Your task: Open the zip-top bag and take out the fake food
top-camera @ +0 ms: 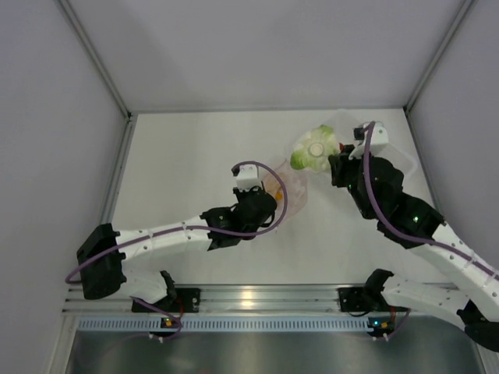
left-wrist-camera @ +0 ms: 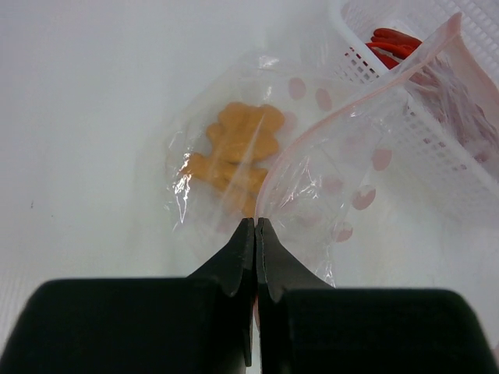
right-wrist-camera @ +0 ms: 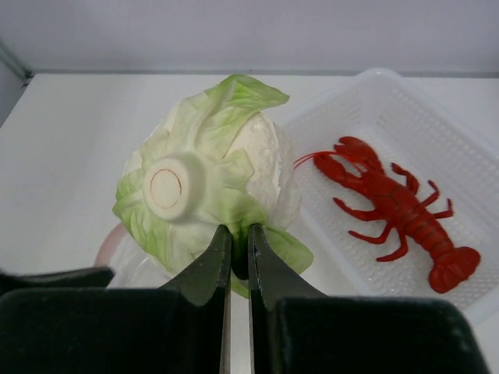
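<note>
The zip-top bag (left-wrist-camera: 327, 171) is clear with pink dots and a pink zip strip, and its mouth gapes open. My left gripper (left-wrist-camera: 256, 223) is shut on the bag's near edge. An orange ridged piece (left-wrist-camera: 238, 148) lies inside the bag. In the top view the bag (top-camera: 292, 187) sits mid-table just ahead of the left gripper (top-camera: 265, 204). My right gripper (right-wrist-camera: 240, 234) is shut on a green leaf of the white-and-green cabbage (right-wrist-camera: 207, 183) and holds it above the table. Seen from above, the cabbage (top-camera: 314, 148) hangs to the right of the bag. A red lobster (right-wrist-camera: 398, 206) lies in the tray.
A rigid white mesh tray (right-wrist-camera: 374, 75) stands at the back right, beside the bag and partly under the right arm. White walls close off the table (top-camera: 187, 156) at the back and on both sides.
</note>
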Motion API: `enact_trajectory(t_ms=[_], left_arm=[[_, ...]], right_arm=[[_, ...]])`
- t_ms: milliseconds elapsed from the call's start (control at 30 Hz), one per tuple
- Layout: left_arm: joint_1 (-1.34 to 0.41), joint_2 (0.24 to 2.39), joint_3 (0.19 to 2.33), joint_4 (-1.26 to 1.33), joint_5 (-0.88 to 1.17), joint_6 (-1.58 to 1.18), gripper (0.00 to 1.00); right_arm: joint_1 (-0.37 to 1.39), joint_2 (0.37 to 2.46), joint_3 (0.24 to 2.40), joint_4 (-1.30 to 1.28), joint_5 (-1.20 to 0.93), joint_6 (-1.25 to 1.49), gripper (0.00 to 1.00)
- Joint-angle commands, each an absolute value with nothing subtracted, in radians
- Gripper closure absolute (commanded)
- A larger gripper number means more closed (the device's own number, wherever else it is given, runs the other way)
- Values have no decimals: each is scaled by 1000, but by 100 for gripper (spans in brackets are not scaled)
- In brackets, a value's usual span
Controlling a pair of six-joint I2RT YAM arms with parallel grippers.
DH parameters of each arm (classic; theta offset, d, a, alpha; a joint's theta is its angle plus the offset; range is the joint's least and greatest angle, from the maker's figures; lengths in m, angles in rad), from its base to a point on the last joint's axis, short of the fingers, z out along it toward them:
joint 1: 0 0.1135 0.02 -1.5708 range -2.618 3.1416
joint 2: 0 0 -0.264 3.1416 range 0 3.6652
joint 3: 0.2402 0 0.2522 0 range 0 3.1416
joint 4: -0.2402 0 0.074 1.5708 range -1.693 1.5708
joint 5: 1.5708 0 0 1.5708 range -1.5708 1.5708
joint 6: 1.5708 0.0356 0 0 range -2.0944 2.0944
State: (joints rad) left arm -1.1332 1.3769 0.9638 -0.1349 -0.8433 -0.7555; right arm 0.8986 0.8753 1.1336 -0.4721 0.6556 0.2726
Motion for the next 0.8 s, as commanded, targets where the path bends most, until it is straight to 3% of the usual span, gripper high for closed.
enact_trajectory(t_ms=[0,200,400,767], left_arm=[[-1131,1315,997,-189,-922,-779,100],[-1114,1232,966,-219,-945,-776,100],[-1095,1164,925,-250,-942,-775,100],[-1078,1040,882,-250,-877,-733,100]], right_arm=[[716,890,1192,-509,605,258,100],[302,975,1149,-457,304,305,100],[69,1110,1103,-284,109,348,100],[25,1480,1120,29,86,374,100]])
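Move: The white container that the held cabbage is being taken to has its middle about 24 cm ahead of the right hand, 14 cm to its right and 31 cm below, with the lobster inside it some 4 cm nearer the robot. From the left hand, gripping the bag's rim, the container is about 22 cm ahead, 28 cm right and 16 cm below. The orange food still in the bag sits roughly 9 cm ahead, 1 cm right and 11 cm below the left hand. Sweeping right and forward, then forward and steeply down, the right hand carries the cabbage in its closed fingers about 15 cm right, 18 cm forward and 16 cm down over the container, turning clockwise and tipping nose-down some 20 degrees each. Meanwhile the left hand keeps its pinch on the bag's rim and draws it about 7 cm left and 4 cm up, away from the container. ##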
